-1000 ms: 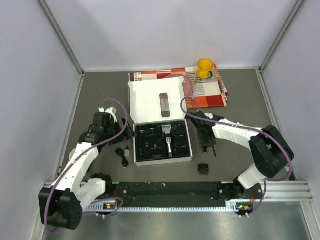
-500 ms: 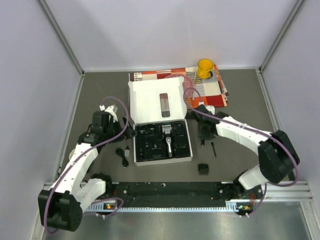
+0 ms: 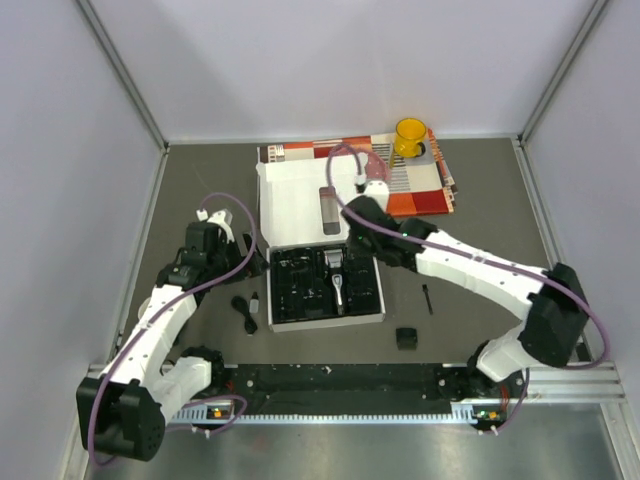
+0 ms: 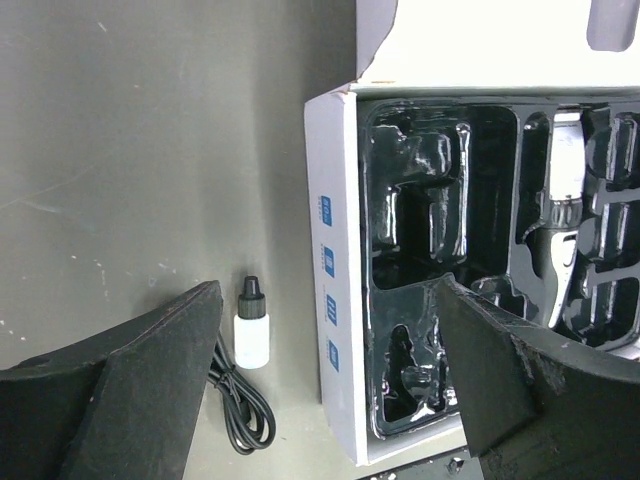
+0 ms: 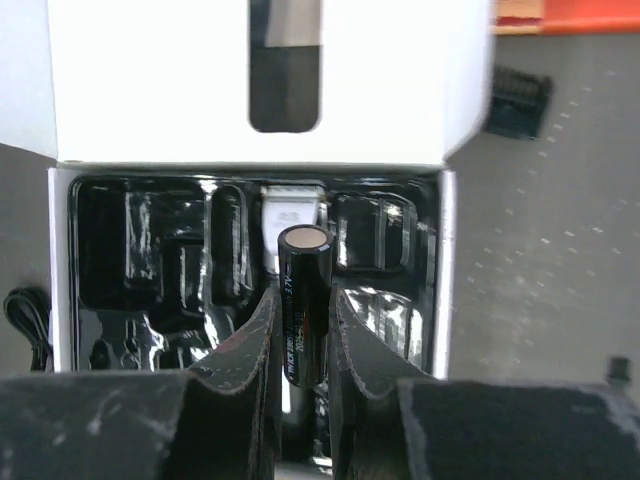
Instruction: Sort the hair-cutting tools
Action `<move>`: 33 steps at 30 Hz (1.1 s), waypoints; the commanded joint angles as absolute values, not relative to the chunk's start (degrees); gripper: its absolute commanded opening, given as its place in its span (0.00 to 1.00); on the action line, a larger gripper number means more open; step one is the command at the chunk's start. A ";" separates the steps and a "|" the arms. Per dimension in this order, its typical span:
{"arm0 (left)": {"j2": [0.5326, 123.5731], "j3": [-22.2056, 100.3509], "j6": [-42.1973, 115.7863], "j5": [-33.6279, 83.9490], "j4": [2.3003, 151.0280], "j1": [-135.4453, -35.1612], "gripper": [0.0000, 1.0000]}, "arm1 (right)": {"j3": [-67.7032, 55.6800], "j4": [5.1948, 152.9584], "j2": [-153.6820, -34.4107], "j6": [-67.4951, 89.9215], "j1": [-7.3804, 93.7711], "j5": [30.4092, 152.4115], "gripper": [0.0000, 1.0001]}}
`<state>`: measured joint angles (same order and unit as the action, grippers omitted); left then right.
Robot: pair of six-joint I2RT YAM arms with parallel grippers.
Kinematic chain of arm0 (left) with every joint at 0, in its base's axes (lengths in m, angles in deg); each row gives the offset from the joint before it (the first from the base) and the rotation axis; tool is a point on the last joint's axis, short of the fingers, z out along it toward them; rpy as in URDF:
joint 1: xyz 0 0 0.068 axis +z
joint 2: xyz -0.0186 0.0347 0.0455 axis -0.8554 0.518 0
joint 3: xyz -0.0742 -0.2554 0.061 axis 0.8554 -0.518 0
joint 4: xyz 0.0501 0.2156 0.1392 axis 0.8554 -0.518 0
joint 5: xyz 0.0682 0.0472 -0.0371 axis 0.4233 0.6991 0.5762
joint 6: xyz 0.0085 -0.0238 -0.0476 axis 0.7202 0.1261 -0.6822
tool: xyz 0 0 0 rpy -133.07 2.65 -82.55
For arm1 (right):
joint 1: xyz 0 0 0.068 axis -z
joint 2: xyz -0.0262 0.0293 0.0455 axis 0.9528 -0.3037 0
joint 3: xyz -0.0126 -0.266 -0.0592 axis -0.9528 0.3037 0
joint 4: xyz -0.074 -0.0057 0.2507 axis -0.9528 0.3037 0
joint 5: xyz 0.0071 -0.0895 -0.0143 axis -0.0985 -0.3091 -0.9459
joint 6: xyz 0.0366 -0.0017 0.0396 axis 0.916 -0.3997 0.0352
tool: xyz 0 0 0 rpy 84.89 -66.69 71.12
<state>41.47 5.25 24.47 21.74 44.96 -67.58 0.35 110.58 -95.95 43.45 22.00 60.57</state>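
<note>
A black cylinder [image 5: 305,262] with a pale end cap stands upright in my right gripper [image 5: 303,300], which is shut on it above the box's black tray [image 5: 130,260]. The black-and-silver clipper [image 3: 338,281] lies in the tray's middle slot; its silver head [image 5: 292,212] shows behind the cylinder. My left gripper [image 4: 330,295] is open over the box's left wall [image 4: 335,300], with nothing between its fingers. A coiled black cord [image 4: 240,415] and a small white bottle [image 4: 251,325] lie on the table beside that wall. A guard comb [image 3: 406,339] and a thin black stick [image 3: 427,298] lie right of the box.
The white box lid [image 3: 300,200] stands open behind the tray. A striped mat [image 3: 420,185] and a yellow cup [image 3: 410,136] sit at the back. Another black comb [image 5: 518,102] lies right of the lid. Grey walls close in both sides.
My right arm has swung left from the table beside the box to above the tray, and its jaws have closed on the black cylinder. The left arm has barely moved.
</note>
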 commanded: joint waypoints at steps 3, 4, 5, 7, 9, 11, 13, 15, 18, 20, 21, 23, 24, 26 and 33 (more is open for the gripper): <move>41.40 7.42 24.47 24.11 46.17 -67.77 0.93 | -5.08 101.61 -104.10 45.79 17.74 56.52 0.00; 41.40 7.42 24.47 24.02 46.17 -67.77 0.93 | -5.26 100.64 -105.41 45.53 17.39 56.78 0.00; 41.66 7.42 24.47 23.93 46.17 -67.68 0.93 | -5.61 99.50 -106.30 45.44 16.61 56.26 0.00; 41.84 7.51 24.47 23.58 46.17 -67.68 0.92 | -7.44 99.40 -108.92 45.36 16.07 56.43 0.00; 42.02 7.60 24.38 23.40 46.17 -67.77 0.92 | -8.07 99.57 -110.34 46.14 15.46 56.79 0.00; 41.84 7.60 24.38 23.49 46.17 -67.77 0.92 | -8.51 99.49 -111.92 47.29 15.20 57.57 0.00; 41.58 7.51 24.38 23.67 46.17 -67.77 0.92 | -9.04 99.40 -112.89 47.29 14.84 57.58 0.00; 41.67 7.51 24.38 23.58 46.17 -67.77 0.92 | -9.48 99.40 -114.12 47.38 14.58 58.01 0.00; 41.84 7.51 24.29 23.49 46.17 -67.77 0.92 | -10.01 99.57 -115.35 47.90 14.40 57.76 0.00; 41.93 7.51 24.29 23.40 46.17 -67.68 0.92 | -10.01 99.57 -115.79 48.08 14.32 57.14 0.00; 41.84 7.51 24.38 23.49 46.17 -67.77 0.92 | -9.83 99.57 -116.23 48.25 14.31 56.79 0.00; 42.19 7.51 24.38 23.40 46.17 -67.77 0.92 | -9.74 99.49 -116.76 48.17 14.31 56.79 0.00; 42.28 7.51 24.38 23.32 46.17 -67.77 0.92 | -9.57 99.31 -117.29 48.17 14.31 56.96 0.00; 42.63 7.60 24.38 23.14 46.26 -67.77 0.92 | -9.48 98.78 -117.99 48.43 14.23 57.84 0.00; 43.07 7.60 24.38 22.88 46.17 -67.77 0.92 | -8.34 98.43 -119.31 49.66 13.79 58.81 0.00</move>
<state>42.94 5.38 24.41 23.20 44.93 -67.58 -7.04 100.81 -119.03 48.21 14.96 58.64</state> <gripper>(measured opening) 0.920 0.150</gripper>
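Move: The right hand, already holding the black cylinder, has the narrow tray slot about 9 cm to its left, 1 cm ahead and 14 cm below. The clipper lies some 5 cm left and 3 cm back, and a small comb guard about 5 cm right and 8 cm ahead, both well below. From the left hand the slot is roughly 15 cm right, 3 cm ahead and 8 cm below. Still pinching the black cylinder, the right hand travels 9 cm left and sinks 9 cm towards the narrow slot. ##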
